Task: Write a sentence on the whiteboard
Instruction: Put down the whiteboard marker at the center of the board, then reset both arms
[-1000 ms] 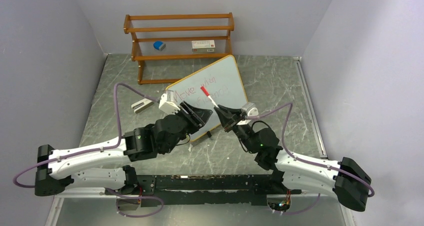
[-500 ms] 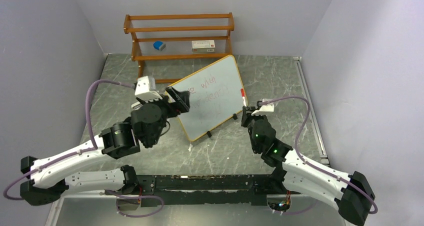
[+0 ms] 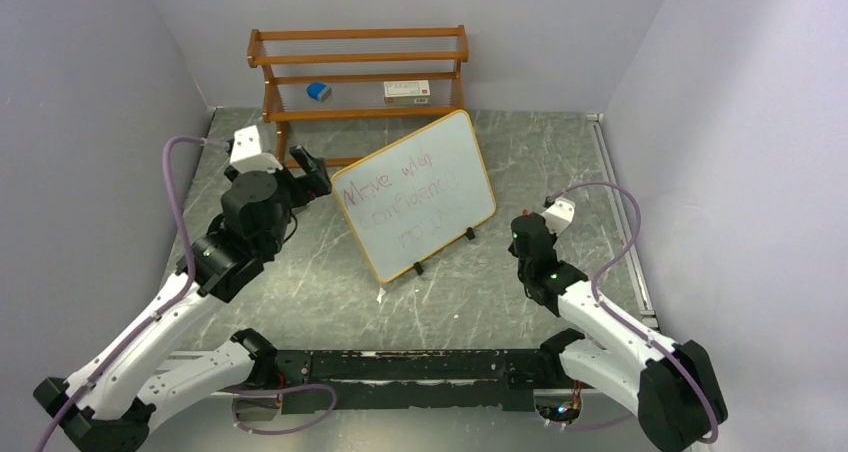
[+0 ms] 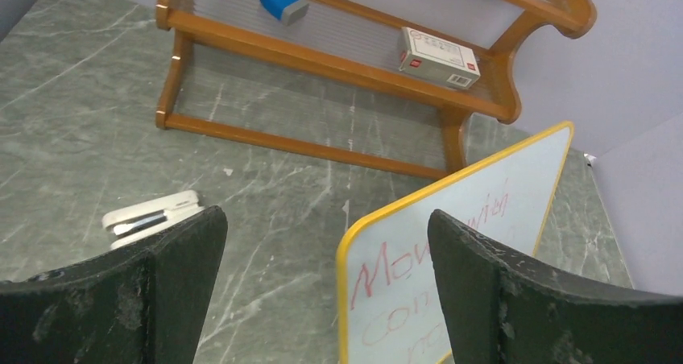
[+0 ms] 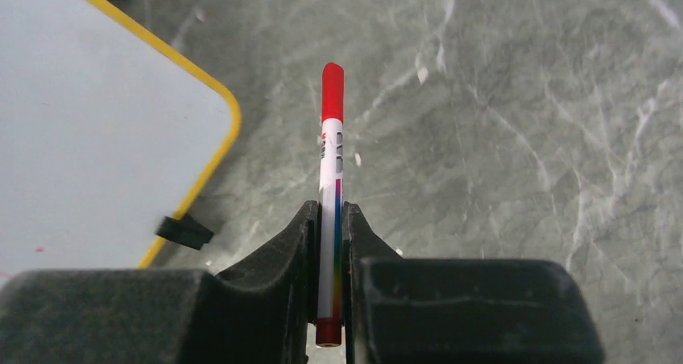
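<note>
The whiteboard (image 3: 415,192) stands tilted on two small black feet at the table's middle, with three lines of red writing on it. My left gripper (image 3: 310,172) is open just left of the board's left edge, holding nothing. In the left wrist view the yellow-framed whiteboard (image 4: 467,251) shows between the spread fingers of my left gripper (image 4: 326,219). My right gripper (image 3: 526,230) sits to the right of the board, apart from it. It is shut on a white marker with a red cap (image 5: 331,163), and the cap points away from my right gripper (image 5: 329,211) over bare table.
A brown wooden shelf rack (image 3: 360,82) stands against the back wall, carrying a blue eraser (image 3: 318,91) and a small white box (image 3: 406,91). A white clip-like object (image 4: 149,215) lies on the table left of the board. Grey walls close in both sides.
Both arms have drawn back from the board. The left gripper let go of the board's edge and swung out left. The right gripper carried the marker off to the right.
</note>
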`<state>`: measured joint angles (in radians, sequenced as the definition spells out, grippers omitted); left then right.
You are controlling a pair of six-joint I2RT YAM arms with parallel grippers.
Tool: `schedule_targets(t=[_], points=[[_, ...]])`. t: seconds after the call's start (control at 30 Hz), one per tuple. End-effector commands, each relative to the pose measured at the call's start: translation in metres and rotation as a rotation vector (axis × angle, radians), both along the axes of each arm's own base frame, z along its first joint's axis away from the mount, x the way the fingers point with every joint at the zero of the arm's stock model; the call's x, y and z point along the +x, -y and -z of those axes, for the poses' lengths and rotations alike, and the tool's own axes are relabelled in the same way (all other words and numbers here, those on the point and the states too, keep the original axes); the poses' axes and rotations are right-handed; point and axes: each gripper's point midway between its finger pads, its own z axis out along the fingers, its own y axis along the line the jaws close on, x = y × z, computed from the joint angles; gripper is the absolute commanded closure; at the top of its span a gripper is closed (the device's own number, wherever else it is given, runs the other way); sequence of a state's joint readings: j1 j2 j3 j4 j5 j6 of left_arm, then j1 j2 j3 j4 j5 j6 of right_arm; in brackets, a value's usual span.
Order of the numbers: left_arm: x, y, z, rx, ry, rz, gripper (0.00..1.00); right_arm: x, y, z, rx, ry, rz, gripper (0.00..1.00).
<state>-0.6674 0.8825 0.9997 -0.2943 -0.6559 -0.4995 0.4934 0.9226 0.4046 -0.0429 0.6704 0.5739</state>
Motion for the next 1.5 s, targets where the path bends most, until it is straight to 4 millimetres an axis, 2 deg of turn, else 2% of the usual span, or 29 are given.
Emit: schedule_targets(t=[0.0,0.23,0.4,0.5,0.63,0.8,0.83,0.87,0.9,1.07,1.2,1.37,1.47], points=[[-0.017,-0.012,0.003,0.030,0.022,0.049,0.03,-0.005,-0.002,0.029,0.106,-0.109,0.019,1.00],[-0.049,-0.051,0.009,0.111,0.052,-0.001,0.02,-0.014,0.006,0.057,0.133,-0.225,0.094,1.00],[-0.073,-0.076,0.003,0.128,0.094,-0.028,0.03,-0.021,0.004,0.067,0.168,-0.251,0.102,0.91],[-0.082,-0.084,0.004,0.135,0.103,-0.035,0.03,-0.024,0.004,0.064,0.174,-0.246,0.100,0.75],[-0.090,-0.091,0.009,0.138,0.091,-0.039,0.03,-0.026,0.006,0.049,0.174,-0.218,0.088,0.54],[-0.097,-0.096,0.012,0.149,0.082,-0.039,0.03,-0.029,0.010,0.011,0.170,-0.153,0.066,0.31],[-0.099,-0.097,0.011,0.154,0.083,-0.036,0.03,-0.032,0.012,0.002,0.162,-0.146,0.063,0.24],[-0.100,-0.099,0.009,0.160,0.084,-0.033,0.02,-0.032,0.013,-0.009,0.157,-0.129,0.054,0.06],[-0.102,-0.100,0.008,0.164,0.086,-0.033,0.03,-0.033,0.014,-0.023,0.154,-0.103,0.042,0.01],[-0.112,-0.110,-0.002,0.200,0.094,-0.033,0.03,-0.038,0.016,-0.092,0.111,0.012,-0.048,0.00],[-0.122,-0.119,-0.012,0.204,0.110,-0.043,0.03,-0.049,0.027,-0.142,0.059,0.110,-0.072,0.00],[-0.133,-0.131,-0.023,0.164,0.145,-0.071,0.03,-0.067,0.045,-0.185,0.003,0.221,-0.066,0.00],[-0.138,-0.136,-0.024,0.129,0.172,-0.087,0.03,-0.076,0.051,-0.202,-0.026,0.285,-0.074,0.00]])
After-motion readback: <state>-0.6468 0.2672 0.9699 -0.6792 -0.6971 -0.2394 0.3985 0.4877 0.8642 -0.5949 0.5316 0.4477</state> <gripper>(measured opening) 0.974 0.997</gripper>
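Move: The right hand still grips the whiteboard marker near its rear end, cap pointing outward. The bare table spot it goes to lies about 6 cm below, roughly 1 cm ahead and in line sideways. From this hand, the whiteboard's nearer-right black clip is some 6 cm ahead and 11 cm left at table height; the whiteboard's middle is about 15 cm ahead and 23 cm left. From the empty left hand, that spot lies roughly level ahead, 40 cm right and 29 cm down. Lower the right gripper about 6 cm to the bare table right of the whiteboard, tipping the fingers some 10 degrees further down, and open wide to let go of the marker. Then lift it some 25 cm while levelling the fingers, drawing back and a little right. Meanwhile draw the open left gripper back and left, about 12 cm each way, away from the whiteboard. ##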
